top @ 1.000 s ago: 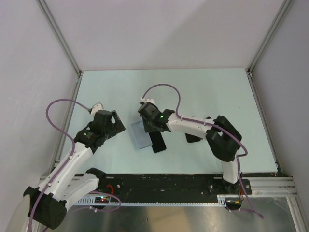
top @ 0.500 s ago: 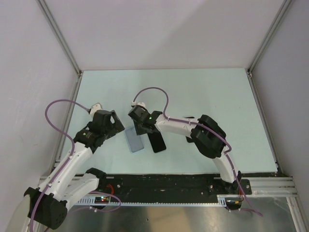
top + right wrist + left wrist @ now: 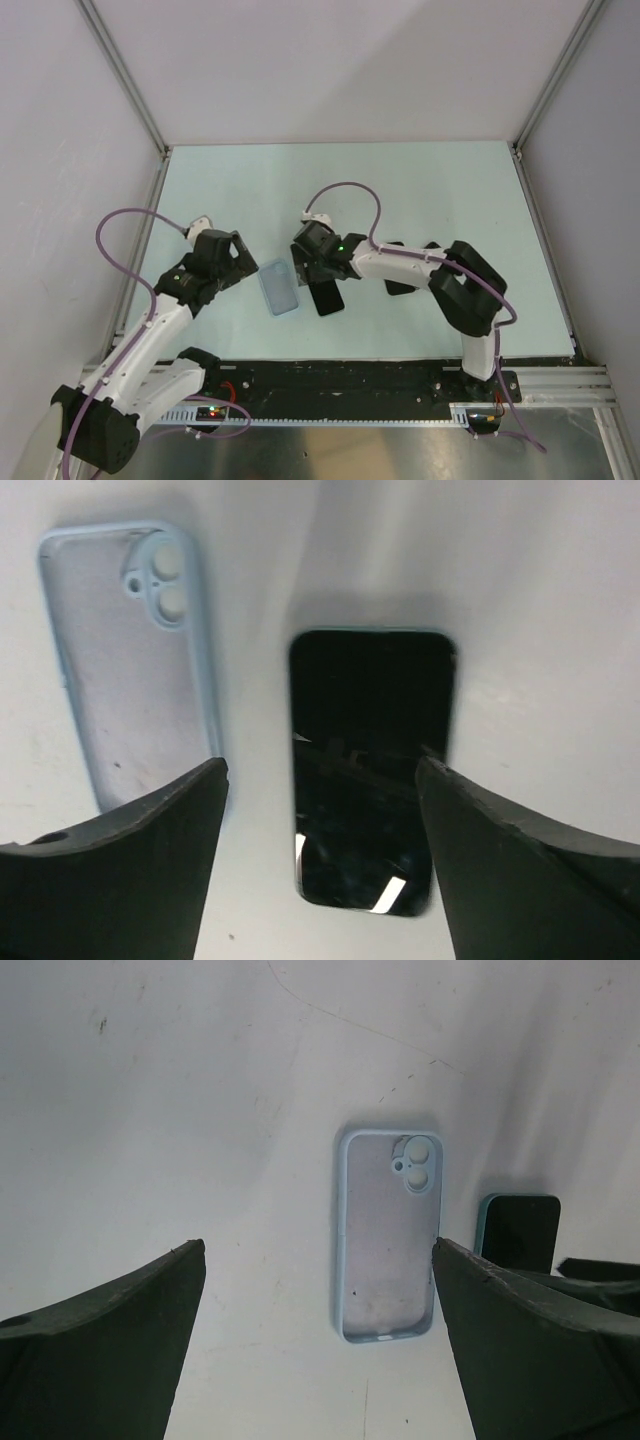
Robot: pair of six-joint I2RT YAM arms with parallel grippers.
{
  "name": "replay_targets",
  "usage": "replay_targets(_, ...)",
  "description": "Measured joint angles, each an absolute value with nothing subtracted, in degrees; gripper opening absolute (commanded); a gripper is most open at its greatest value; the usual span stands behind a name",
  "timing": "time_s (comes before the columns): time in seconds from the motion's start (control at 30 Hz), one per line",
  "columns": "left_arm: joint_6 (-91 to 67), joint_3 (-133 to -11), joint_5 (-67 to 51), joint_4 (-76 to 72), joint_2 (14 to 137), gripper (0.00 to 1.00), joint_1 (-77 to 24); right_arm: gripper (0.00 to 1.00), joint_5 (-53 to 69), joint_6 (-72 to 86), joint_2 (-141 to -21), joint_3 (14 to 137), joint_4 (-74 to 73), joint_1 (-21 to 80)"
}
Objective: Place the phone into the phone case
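Observation:
The light blue phone case [image 3: 278, 288] lies flat on the table, hollow side up, its camera cutout at the far end. The black phone [image 3: 326, 297] lies screen up just to its right, a small gap between them. My right gripper [image 3: 312, 265] hovers open over the phone's far end. In the right wrist view the phone [image 3: 370, 700] lies below the open right gripper [image 3: 320, 770], with the case [image 3: 125, 660] to the left. My left gripper [image 3: 240, 262] stands open just left of the case. In the left wrist view the case [image 3: 388, 1235] lies ahead of the left gripper [image 3: 318, 1245] and the phone [image 3: 520, 1232] beyond it.
Grey walls and metal frame posts [image 3: 123, 75] close in the pale green table [image 3: 420, 180] on three sides. A black rail [image 3: 350, 375] runs along the near edge by the arm bases. The right arm's forearm [image 3: 400, 262] stretches low across the table right of the phone.
My right gripper has gone from shut to open and drawn back right over the phone. The case has slid left, away from the phone. The left arm has barely moved.

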State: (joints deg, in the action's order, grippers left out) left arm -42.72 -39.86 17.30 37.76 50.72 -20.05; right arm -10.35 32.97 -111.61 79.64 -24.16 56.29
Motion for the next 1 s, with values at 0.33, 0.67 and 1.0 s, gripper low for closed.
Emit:
replay_targets(0.33,-43.68,-39.51,16.14,37.12,53.04,0.98,-20.05,0.99,-13.74,31.44,-106.48,73.76,-23.29,57.28)
replay_targets(0.67,-44.73,-37.91,14.70,34.94,55.33,0.98,-20.05,0.99,-14.66,29.82,-106.76,72.12,-22.74,58.57)
replay_targets(1.0,-46.44,-34.87,12.84,32.16,57.71,0.98,-20.05,0.99,-14.98,29.28,-107.90,70.35,-22.13,58.96)
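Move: The phone lies about 3 cm to the right of the right hand, 1 cm back and 5 cm below. The pale phone case, already down on the table, is some 9 cm left of that hand and 1 cm back; a black case is roughly 21 cm right and 4 cm ahead. The left hand has the phone case about 7 cm to its right, level with it fore and aft and some 12 cm below, with the phone 19 cm right. Rightward first, away from the phone case with a slight rise, the right hand then draws back and sinks over the phone, ending about 3 cm right, 2.5 cm back and 2.5 cm lower, its fingers opening fully to either side of the phone. The wide-open left hand sinks about 5 cm towards the phone case, easing slightly right and tipping its fingers a little steeper. ##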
